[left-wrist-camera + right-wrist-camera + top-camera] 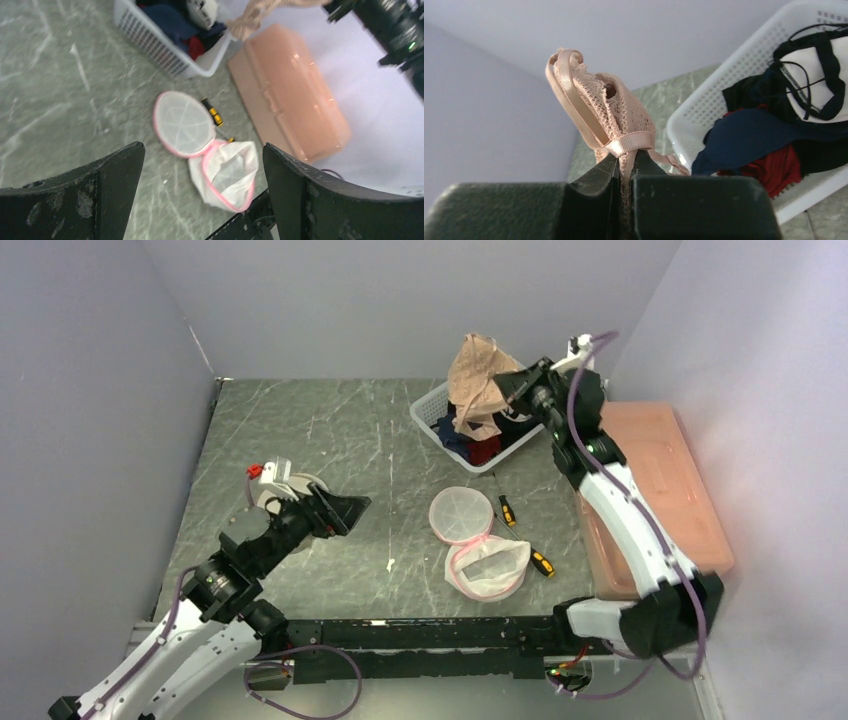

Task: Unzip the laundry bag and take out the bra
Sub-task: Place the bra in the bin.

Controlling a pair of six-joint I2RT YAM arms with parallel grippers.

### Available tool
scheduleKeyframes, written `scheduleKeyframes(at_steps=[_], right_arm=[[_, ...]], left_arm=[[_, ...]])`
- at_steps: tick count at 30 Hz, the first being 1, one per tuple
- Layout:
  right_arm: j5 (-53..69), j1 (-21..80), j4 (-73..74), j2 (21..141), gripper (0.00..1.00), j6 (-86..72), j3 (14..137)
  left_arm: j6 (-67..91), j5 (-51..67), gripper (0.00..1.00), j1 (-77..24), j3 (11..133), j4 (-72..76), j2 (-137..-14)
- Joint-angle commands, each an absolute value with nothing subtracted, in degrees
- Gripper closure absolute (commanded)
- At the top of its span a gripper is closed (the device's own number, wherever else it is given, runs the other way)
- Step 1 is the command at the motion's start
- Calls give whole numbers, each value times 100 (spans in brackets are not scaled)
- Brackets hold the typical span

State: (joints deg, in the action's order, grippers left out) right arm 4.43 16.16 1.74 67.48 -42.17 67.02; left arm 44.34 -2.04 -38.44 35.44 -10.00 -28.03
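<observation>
The white mesh laundry bag with pink trim lies unzipped near the table's front, its round lid flipped open beside it. It also shows in the left wrist view as the laundry bag. A beige lace bra hangs over the white basket, pinched in my right gripper, which is shut on its fabric. The right wrist view has the bra rising from between the closed jaws of the right gripper. My left gripper is open over the table's left, holding nothing.
The white basket holds dark blue, red and black-and-white clothes. A pink lidded box runs along the right edge. Two yellow-handled screwdrivers lie beside the bag. A small white and red fitting sits on the left arm.
</observation>
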Motion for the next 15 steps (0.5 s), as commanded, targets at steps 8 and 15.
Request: scheduleKeyframes(at_steps=[8, 15], right_arm=[[767, 1227, 695, 8931, 100, -4358, 7984], [1033, 1143, 640, 9707, 100, -4369, 7873]], left_arm=[[4617, -394, 7, -3850, 3161, -1696, -2774], [4697, -108, 7, -3849, 3029, -1347, -3235]])
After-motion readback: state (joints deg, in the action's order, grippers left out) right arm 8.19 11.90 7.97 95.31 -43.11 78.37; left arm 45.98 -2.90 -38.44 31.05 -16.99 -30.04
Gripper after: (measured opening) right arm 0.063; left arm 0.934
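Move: The right gripper is closed on the tan bra. The bin's middle is about 15 cm ahead of it, level left-right, and some 30 cm below. The white bra in there lies about 21 cm ahead, 8 cm right, 28 cm below; the open laundry bag is 14 cm back, 4 cm left and 35 cm below; the orange box is 7 cm back, 33 cm right, 30 cm below. From the left hand, the bin lies 34 cm ahead, 27 cm right, 22 cm lower. Keep the right fingers shut on the tan bra and lower it towards the bin's middle: swing forward and down together at first, then sink almost straight, about 10 cm forward and 14 cm down in all, tipping the fingers some 20 degrees downward. Meanwhile let the open, empty left gripper sink about 7 cm, tipping slightly down. ##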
